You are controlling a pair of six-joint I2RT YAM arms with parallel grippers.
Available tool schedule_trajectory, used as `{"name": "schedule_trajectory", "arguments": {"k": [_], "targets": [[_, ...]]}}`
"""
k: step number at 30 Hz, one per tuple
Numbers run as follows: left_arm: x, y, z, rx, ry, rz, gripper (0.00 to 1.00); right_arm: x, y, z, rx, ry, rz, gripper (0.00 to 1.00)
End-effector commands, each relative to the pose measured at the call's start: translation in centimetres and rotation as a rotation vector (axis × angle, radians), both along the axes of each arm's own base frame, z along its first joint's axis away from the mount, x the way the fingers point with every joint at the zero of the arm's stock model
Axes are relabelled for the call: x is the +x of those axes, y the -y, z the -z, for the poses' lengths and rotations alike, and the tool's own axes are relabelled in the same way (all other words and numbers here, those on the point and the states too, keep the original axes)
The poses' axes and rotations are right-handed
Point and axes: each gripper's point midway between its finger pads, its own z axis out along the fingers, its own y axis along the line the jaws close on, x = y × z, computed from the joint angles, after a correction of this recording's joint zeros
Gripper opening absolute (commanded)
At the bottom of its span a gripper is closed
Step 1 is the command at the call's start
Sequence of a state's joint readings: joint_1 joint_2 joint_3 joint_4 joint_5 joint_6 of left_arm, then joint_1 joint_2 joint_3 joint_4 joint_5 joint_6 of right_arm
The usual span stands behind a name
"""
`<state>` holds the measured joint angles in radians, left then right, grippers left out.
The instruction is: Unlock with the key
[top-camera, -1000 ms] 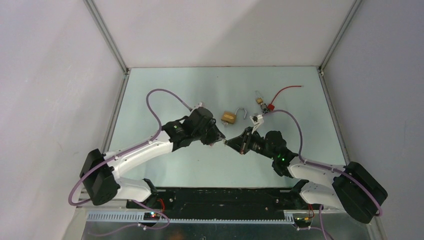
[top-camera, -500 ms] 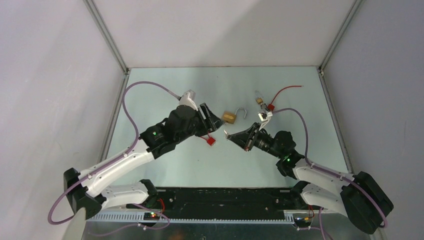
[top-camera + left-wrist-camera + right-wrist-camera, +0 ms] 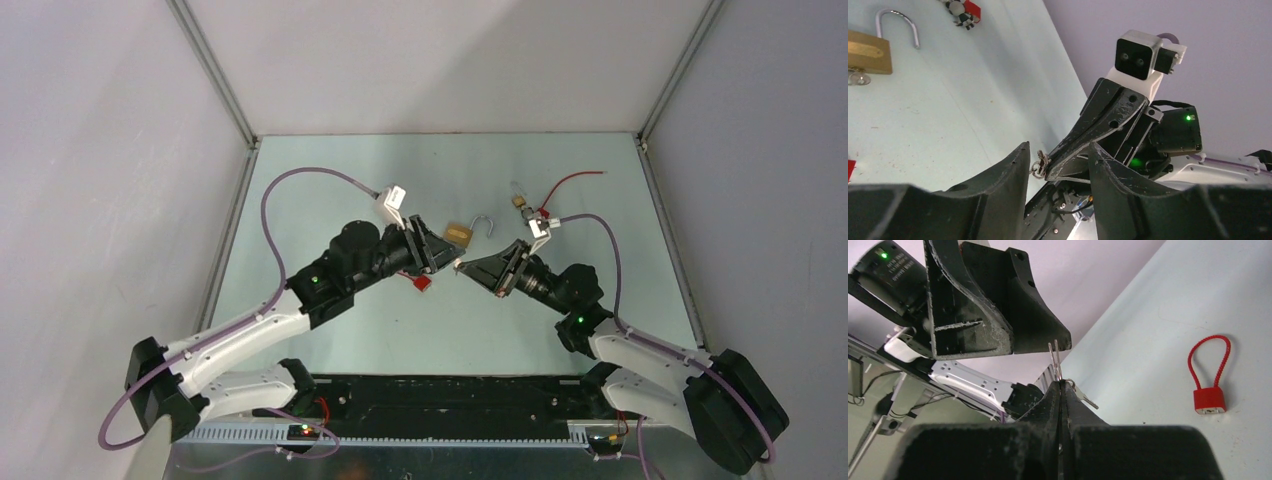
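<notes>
The key (image 3: 1086, 398) is tiny and silvery. It hangs on a ring (image 3: 1039, 165) pinched in the tip of my right gripper (image 3: 1061, 383), which is shut and held above the table's middle (image 3: 462, 266). My left gripper (image 3: 1059, 148) is open, and its fingers (image 3: 1016, 165) straddle the right gripper's tip and the ring. In the top view the left gripper (image 3: 446, 257) meets the right one nose to nose. The brass padlock (image 3: 457, 235) lies just behind them with its shackle (image 3: 898, 20) swung open.
A red padlock with a red cable loop (image 3: 1210, 400) lies on the table under the left gripper (image 3: 422, 283). A small lock with a red tag (image 3: 527, 207) and red wire (image 3: 572, 180) lies at the back right. Metal rails edge the table.
The left gripper opened and let the red padlock drop to the table. It then swung right and back until its fingers stood around the right gripper's tip. The right gripper edged backward, still shut.
</notes>
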<state>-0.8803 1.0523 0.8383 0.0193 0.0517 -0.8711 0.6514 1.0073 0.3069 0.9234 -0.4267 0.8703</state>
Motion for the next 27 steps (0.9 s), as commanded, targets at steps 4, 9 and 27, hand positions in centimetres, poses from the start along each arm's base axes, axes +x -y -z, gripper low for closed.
{"name": "schedule_trajectory", "arguments": {"k": [4,9,27], "targets": [[-0.1,0.4,-3.1,-0.076,0.094,0.037,0.51,-0.6,0.6,-2.5,0.084,0.041,-0.007,0.0],[-0.6,0.7,-3.5,-0.104,0.093,0.063,0.49,-0.3,0.8,-2.5,0.091,0.031,0.005,0.0],[-1.3,1.3,-2.9,-0.156,0.052,0.103,0.15,-0.1,1.0,-3.0,0.135,0.014,-0.003,0.0]]}}
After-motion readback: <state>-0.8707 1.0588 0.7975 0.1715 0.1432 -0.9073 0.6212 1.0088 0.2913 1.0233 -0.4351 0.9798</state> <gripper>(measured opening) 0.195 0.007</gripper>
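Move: The key bunch held in the right hand pokes up between the two hands: from the left hand it is about 1 cm back, 1 cm right and 2 cm below, and from the right hand's shut pads some 1 cm ahead, 2 cm left and 2 cm above. The brass padlock lies roughly 15 cm ahead of the left hand, level sideways; the red lock lies about 5 cm ahead and 7 cm left. Both are some 26 cm below that hand. The left hand, half open beside the keys that stick up from the right hand's grip, eases up about 2 cm with a slight drift to its right and back, then sinks a touch as its fingers draw together from half open to nearly shut around the upper keys. The right hand keeps its pinch on the bunch and rises alongside by about 1.5 cm, drifting a little to its right and rolling some 5 degrees, so the keys stay at the left fingertips. ##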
